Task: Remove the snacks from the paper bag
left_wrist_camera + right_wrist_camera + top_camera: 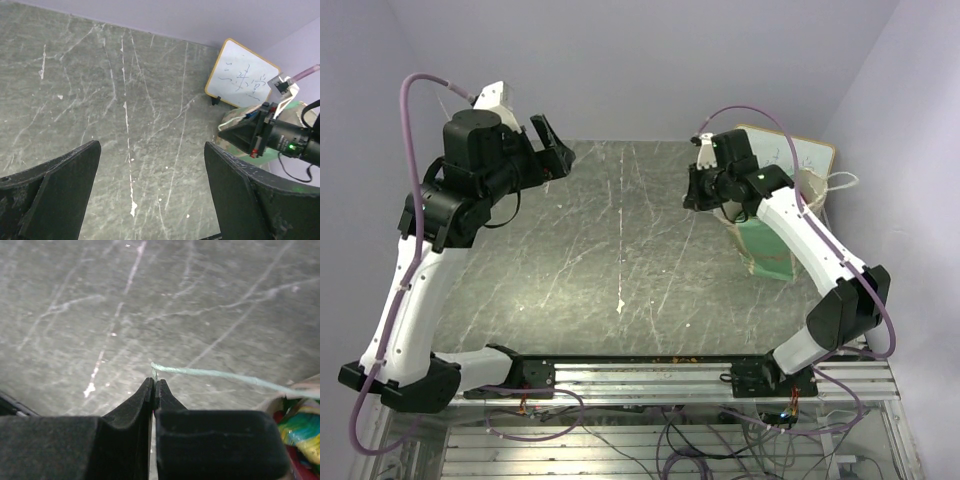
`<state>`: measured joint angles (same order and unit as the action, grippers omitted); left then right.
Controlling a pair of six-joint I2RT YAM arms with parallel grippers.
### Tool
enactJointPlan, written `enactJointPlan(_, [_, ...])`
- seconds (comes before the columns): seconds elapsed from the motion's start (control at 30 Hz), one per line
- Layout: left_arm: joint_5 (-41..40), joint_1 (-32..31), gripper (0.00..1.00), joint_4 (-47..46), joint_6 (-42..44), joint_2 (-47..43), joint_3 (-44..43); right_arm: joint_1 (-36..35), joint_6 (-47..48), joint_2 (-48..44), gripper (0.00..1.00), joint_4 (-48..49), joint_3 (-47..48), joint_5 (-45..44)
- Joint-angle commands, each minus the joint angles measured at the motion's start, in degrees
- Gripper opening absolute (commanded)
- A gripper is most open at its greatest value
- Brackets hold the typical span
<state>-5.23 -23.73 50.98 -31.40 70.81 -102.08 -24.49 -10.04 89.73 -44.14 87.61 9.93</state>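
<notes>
The mint-green paper bag [766, 246] stands at the right side of the table, partly hidden under my right arm. My right gripper [154, 382] is shut on the bag's thin string handle [215, 373], which runs taut from the fingertips back to the bag's rim [300, 389]. Inside the bag's mouth a yellow-green snack packet [300, 432] shows, with something red beside it. In the top view the right gripper [698, 190] sits just left of the bag. My left gripper [552, 145] hangs raised at the back left, open and empty [150, 190], far from the bag [265, 161].
A white framed whiteboard [800, 155] with writing leans behind the bag at the back right, also in the left wrist view [242, 80]. The grey marbled tabletop [620, 250] spreads between the arms. A metal rail [650, 375] runs along the near edge.
</notes>
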Motion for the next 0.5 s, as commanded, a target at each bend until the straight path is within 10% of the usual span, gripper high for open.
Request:
enactJointPlan(0.0, [0.5,-0.3,0.95,4.2,-3.5,-2.6,-2.3,-6.6,-11.7,-0.6,0.00,10.3,0.7,6.9])
enactJointPlan(0.47, [-0.9,-0.3,0.92,12.0,-12.4,-13.6,-0.6,-26.4,-33.4,20.1,0.00,26.5,21.9,3.1])
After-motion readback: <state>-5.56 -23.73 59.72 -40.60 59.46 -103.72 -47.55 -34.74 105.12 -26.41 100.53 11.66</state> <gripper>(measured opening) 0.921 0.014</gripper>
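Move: The right fingers already hold the end of the paper bag's string handle. The bag stands some 20 cm to that hand's right, about 2 cm nearer the base, its middle roughly 11 cm lower. The open middle of the table is about 15 cm to the hand's left, 3 cm back and 21 cm below, while the whiteboard stands 27 cm right and 13 cm ahead. From the left hand the bag lies about 45 cm right, level ahead, 30 cm below. Keeping the paper bag's string handle pinched in its shut fingers, the right hand sweeps quickly left over the table, about 22 cm, pulling the bag away from the whiteboard. It drifts slightly back and up, and the hand rolls some 20 degrees, left side rising. The open left hand backs off towards its base, also rising and moving a little left. ##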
